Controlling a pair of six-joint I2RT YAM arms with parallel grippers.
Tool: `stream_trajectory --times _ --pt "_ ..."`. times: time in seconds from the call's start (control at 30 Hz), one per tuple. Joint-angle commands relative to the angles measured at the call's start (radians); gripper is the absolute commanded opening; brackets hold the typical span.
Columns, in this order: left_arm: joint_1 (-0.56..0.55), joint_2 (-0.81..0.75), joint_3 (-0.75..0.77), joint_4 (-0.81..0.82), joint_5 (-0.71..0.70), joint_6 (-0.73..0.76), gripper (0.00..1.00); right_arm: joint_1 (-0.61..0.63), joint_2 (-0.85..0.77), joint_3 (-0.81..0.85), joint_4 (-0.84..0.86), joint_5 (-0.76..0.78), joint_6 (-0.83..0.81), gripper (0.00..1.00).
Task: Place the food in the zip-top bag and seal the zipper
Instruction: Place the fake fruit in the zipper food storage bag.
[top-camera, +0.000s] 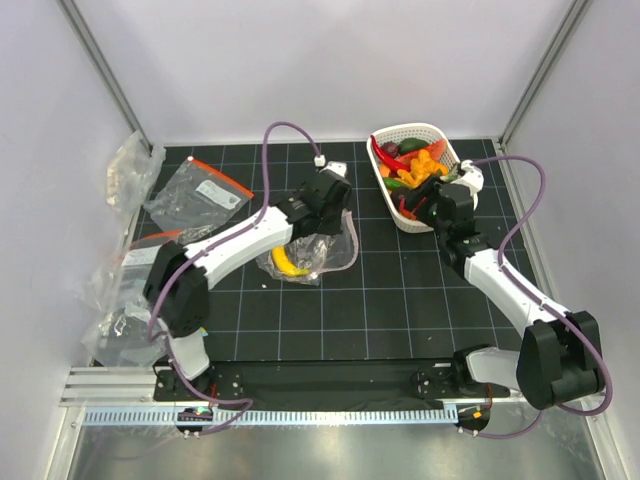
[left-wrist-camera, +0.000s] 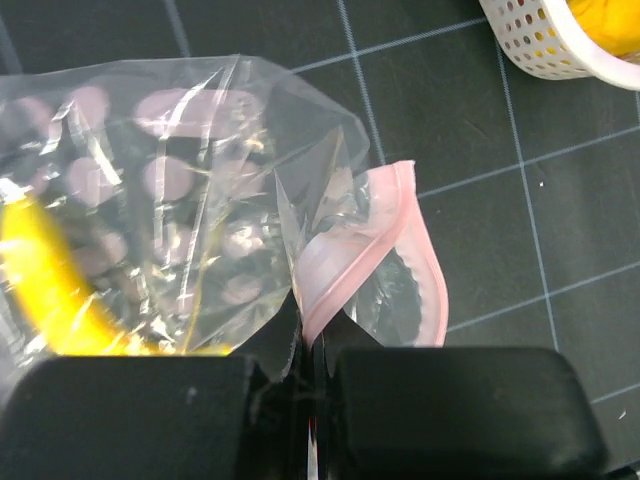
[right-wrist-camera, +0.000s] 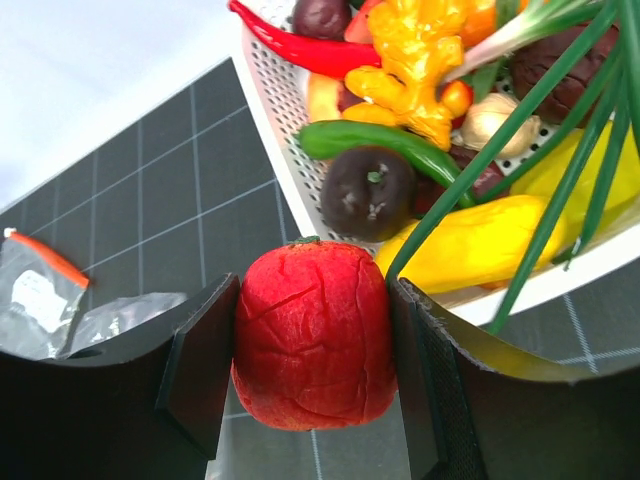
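The clear zip-top bag (top-camera: 318, 250) lies crumpled on the black mat with a yellow banana (top-camera: 288, 263) inside it. My left gripper (top-camera: 320, 222) is shut on the bag's mouth edge. In the left wrist view the pale pink zipper (left-wrist-camera: 385, 225) curls up out of the closed jaws (left-wrist-camera: 308, 350), beside the banana (left-wrist-camera: 45, 290). My right gripper (top-camera: 425, 208) hovers at the near-left side of the white basket (top-camera: 432, 130), shut on a round red fruit (right-wrist-camera: 312, 335). More food fills the basket (right-wrist-camera: 283, 140): a red chili (right-wrist-camera: 300, 48), a green pepper (right-wrist-camera: 380, 140) and a dark purple piece (right-wrist-camera: 368, 192).
Clear bags with orange-red zipper strips and white labels lie at the left of the mat (top-camera: 200, 190), with more clear bags piled along the left edge (top-camera: 125, 275). One such bag shows in the right wrist view (right-wrist-camera: 35, 295). White walls enclose the mat.
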Motion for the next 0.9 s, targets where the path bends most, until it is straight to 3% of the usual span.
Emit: stream_trajectory --times 0.0,0.17,0.43,0.87 --pt "0.032 0.100 0.117 0.018 0.084 0.005 0.00 0.001 -0.040 0.017 0.063 -0.061 0.002 0.33" --pt "0.090 0.262 0.309 -0.007 0.284 -0.088 0.00 0.003 -0.029 0.022 0.082 -0.108 -0.002 0.33" --pt "0.093 0.428 0.554 -0.018 0.382 -0.187 0.00 0.001 -0.008 0.014 0.120 -0.174 0.001 0.33" --pt "0.092 0.387 0.546 0.025 0.485 -0.259 0.00 0.003 0.058 0.004 0.187 -0.289 0.033 0.37"
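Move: Still gripped by the right hand, the red fruit lies some 20 cm to the right of the left hand, 5 cm farther out and a couple of centimetres higher. The left hand still pinches the rim of the bag, whose open mouth lies about 17 cm to the right hand's left, 7 cm back and 5 cm below. The basket is about 10 cm ahead of the right hand, 5 cm to its right and 10 cm below; the banana in the bag lies 12 cm left of the left hand, 10 cm back and 11 cm below. Keeping its pinch on the bag's rim, the left hand swings the mouth about 11 cm right and 6 cm forward towards the red fruit, dipping a few centimetres and rising again, while rolling left side down and tipping its fingers downward. The right hand keeps hold of the fruit and meets it slowly, going about 4 cm left and turning some 10 degrees counter-clockwise. ##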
